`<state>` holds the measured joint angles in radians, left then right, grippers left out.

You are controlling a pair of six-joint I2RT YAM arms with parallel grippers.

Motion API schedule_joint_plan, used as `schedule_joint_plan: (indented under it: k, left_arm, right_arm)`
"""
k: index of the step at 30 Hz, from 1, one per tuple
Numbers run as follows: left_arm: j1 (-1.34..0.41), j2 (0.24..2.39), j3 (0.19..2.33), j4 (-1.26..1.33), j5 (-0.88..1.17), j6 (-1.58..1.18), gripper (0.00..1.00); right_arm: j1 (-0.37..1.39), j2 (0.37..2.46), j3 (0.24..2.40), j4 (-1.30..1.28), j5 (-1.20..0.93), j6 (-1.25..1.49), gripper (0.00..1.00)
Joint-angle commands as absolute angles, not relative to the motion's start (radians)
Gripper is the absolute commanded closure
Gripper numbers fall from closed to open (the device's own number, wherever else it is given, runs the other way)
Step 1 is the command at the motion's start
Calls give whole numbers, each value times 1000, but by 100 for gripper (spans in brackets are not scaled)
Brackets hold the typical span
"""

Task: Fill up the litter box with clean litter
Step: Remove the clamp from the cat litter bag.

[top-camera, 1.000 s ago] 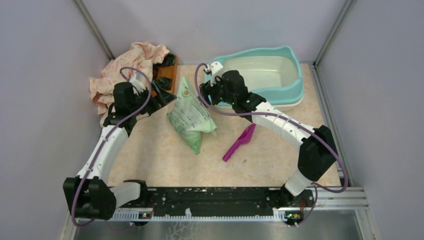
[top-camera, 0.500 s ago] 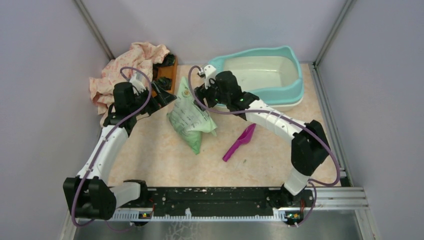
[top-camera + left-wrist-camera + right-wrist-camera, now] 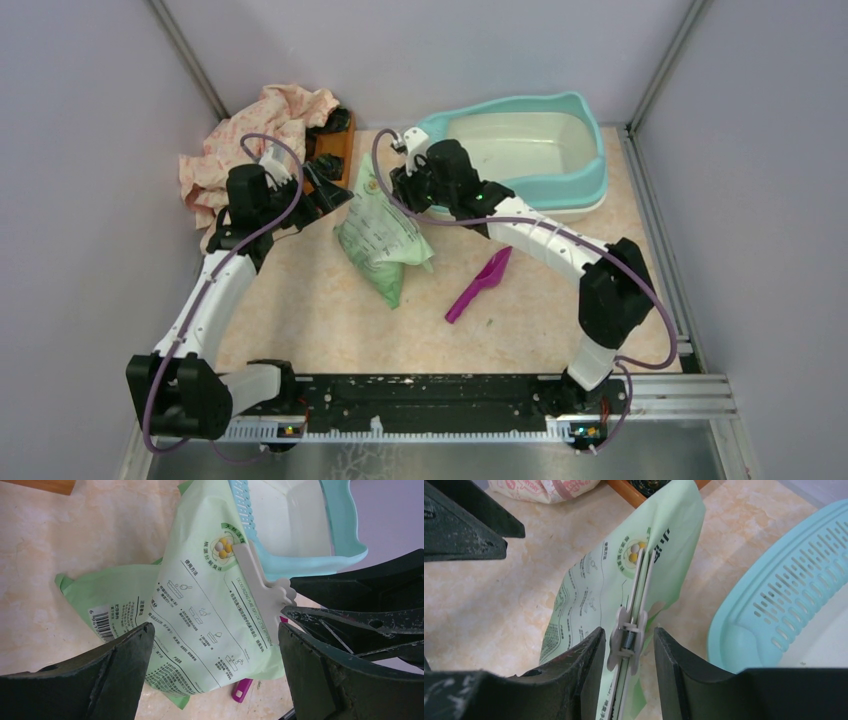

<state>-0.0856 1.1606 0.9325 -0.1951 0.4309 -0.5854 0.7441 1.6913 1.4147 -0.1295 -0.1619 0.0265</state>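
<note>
The litter box (image 3: 590, 150), teal-rimmed with a cream basin, stands at the back right with nothing in it; its perforated ledge (image 3: 774, 595) lies right of my right gripper. The clean litter is hidden. A pale green printed bag (image 3: 380, 235) lies mid-table, its top closed by a white spring clip (image 3: 644, 575). My right gripper (image 3: 629, 630) straddles that clip, and a narrow gap shows on each side of it. Just left of the bag, my left gripper (image 3: 215, 630) stands wide open with the bag (image 3: 200, 615) beyond its fingers.
A purple scoop (image 3: 480, 284) lies right of the bag. A pink patterned cloth (image 3: 250, 140) and a brown wooden tray (image 3: 335, 150) sit at the back left. Walls close in the table on three sides.
My right gripper has moved left from the litter box's corner to the bag's top and narrowed around the clip. The left arm has not moved.
</note>
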Motion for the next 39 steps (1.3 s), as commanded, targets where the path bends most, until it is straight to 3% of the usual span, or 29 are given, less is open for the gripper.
schedule_joint_plan:
  k: [1,4,7,10,18,25,28,39]
  left_arm:
    - [-92,1166,926,-187,445,-564,1]
    - [-92,1169,929,-192,445,-560,1]
    - [-92,1169,933,-194,448,-557,1]
    - [-92,1173,935,-194,449,-555,1]
    - [-92,1180,936,-195,453,-552,1]
    - [-92,1180,931,-195,453,-552,1]
    - [-92,1179,930,-195,455,-552,1]
    - [-92,1173,928,-193,453,-550,1]
  right_arm:
    - [755,1719,1498,-108,-151,26,61]
    - [759,1732,1510,-119,-141,22,62]
    - [763,1744,1516,-134,-126,14,74]
    - [769,1744,1511,-138,-115,9,63]
    - [776,1738,1495,-132,-104,9,59]
    - [776,1748,1518,-153,-72,8,71]
    - [776,1751,1525,-161,-46,8,100]
    - [787,1628,1532,-156,27,22,100]
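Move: The clamp's spring grips lie just in front of the right hand's half-open fingertips, about 1 cm ahead, 1 cm left and 2 cm below. The litter bag's middle is some 9 cm back, 4 cm left and 10 cm down. The litter box is roughly 25 cm right, 10 cm ahead and 15 cm lower. From the idle left hand, the clamp grips lie about 12 cm right, 3 cm ahead and 2 cm lower. Down and a little forward in short, feeling steps, about 2 cm in all, the right hand brings its fingertips around the clamp's grips with only a slight clockwise turn of the wrist. The fingers stay partly open at first, then shut almost fully late on, pinching the two grips from both sides, and keep squeezing them. ##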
